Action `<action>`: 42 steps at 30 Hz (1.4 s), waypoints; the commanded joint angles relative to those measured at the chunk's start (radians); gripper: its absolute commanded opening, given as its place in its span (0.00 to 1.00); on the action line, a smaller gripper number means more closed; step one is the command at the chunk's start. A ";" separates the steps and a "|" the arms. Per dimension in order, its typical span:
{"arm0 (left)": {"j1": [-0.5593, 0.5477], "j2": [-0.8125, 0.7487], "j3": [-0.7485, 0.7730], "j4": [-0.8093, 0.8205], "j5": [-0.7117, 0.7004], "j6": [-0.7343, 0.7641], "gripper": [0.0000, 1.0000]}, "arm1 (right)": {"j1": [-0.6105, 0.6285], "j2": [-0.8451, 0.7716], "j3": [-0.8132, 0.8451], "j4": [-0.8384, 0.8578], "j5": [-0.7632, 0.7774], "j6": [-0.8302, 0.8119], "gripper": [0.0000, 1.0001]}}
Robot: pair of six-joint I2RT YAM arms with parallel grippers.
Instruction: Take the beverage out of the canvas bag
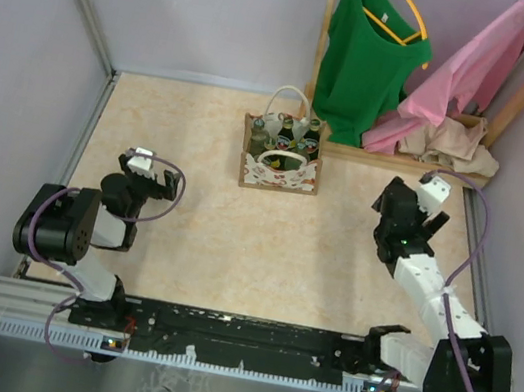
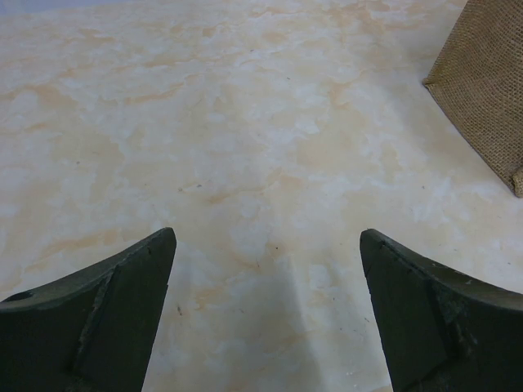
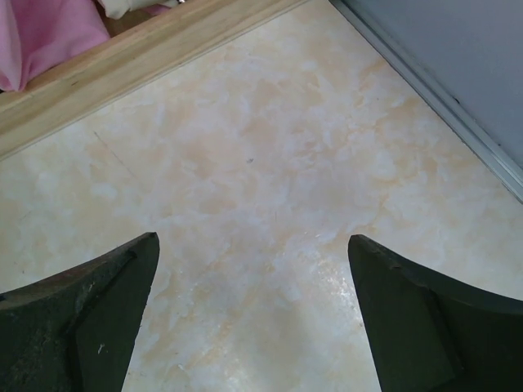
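The canvas bag (image 1: 280,170), tan with white looped handles and a white-and-red front panel, stands at the middle back of the table. Several dark beverage bottles (image 1: 283,136) with blue-and-white caps stand upright inside it. A corner of the bag's burlap side shows in the left wrist view (image 2: 482,82). My left gripper (image 1: 141,167) is open and empty, well to the left of the bag, with its fingers (image 2: 114,302) wide apart over bare table. My right gripper (image 1: 422,199) is open and empty, to the right of the bag, over bare table (image 3: 253,245).
A wooden rack (image 1: 400,160) at the back right holds a green shirt (image 1: 368,52) and a pink garment (image 1: 467,70) on hangers. Its wooden base shows in the right wrist view (image 3: 122,65). Grey walls (image 1: 27,33) enclose the marbled table on three sides.
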 commanded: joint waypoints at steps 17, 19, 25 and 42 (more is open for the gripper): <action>-0.006 0.001 0.014 0.007 -0.005 0.008 1.00 | 0.047 0.350 0.384 -0.294 -0.029 0.006 0.99; -0.006 0.001 0.014 0.007 -0.005 0.008 1.00 | 0.069 0.332 0.358 -0.227 -0.071 -0.028 0.99; -0.006 0.001 0.014 0.007 -0.005 0.008 1.00 | 0.076 0.223 0.353 -0.054 -0.277 -0.066 0.99; -0.005 0.001 0.015 0.006 -0.005 0.008 1.00 | 0.294 0.336 0.742 0.063 -0.363 -0.315 0.16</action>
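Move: Out to the left and ahead of the right hand, the right-hand beverage bottle stands about 28 cm left, 16 cm farther out and its middle 3 cm lower, in the canvas bag, whose middle is some 33 cm left and 15 cm ahead. The hanging green shirt is roughly 27 cm ahead and 18 cm left, the pink cloth 26 cm ahead and 5 cm left. From the left hand the bottle lies 12 cm ahead, 37 cm right. Swinging in towards the bag, the empty right hand first slides about 5 cm forward while dipping slightly, then sweeps left, climbs steeply and goes on forward, ending roughly 20 cm left, 15 cm up and 10 cm out. The wrist turns some 35 degrees counter-clockwise and tips up a little, while the wide-open fingers close to about a third, touching nothing. ##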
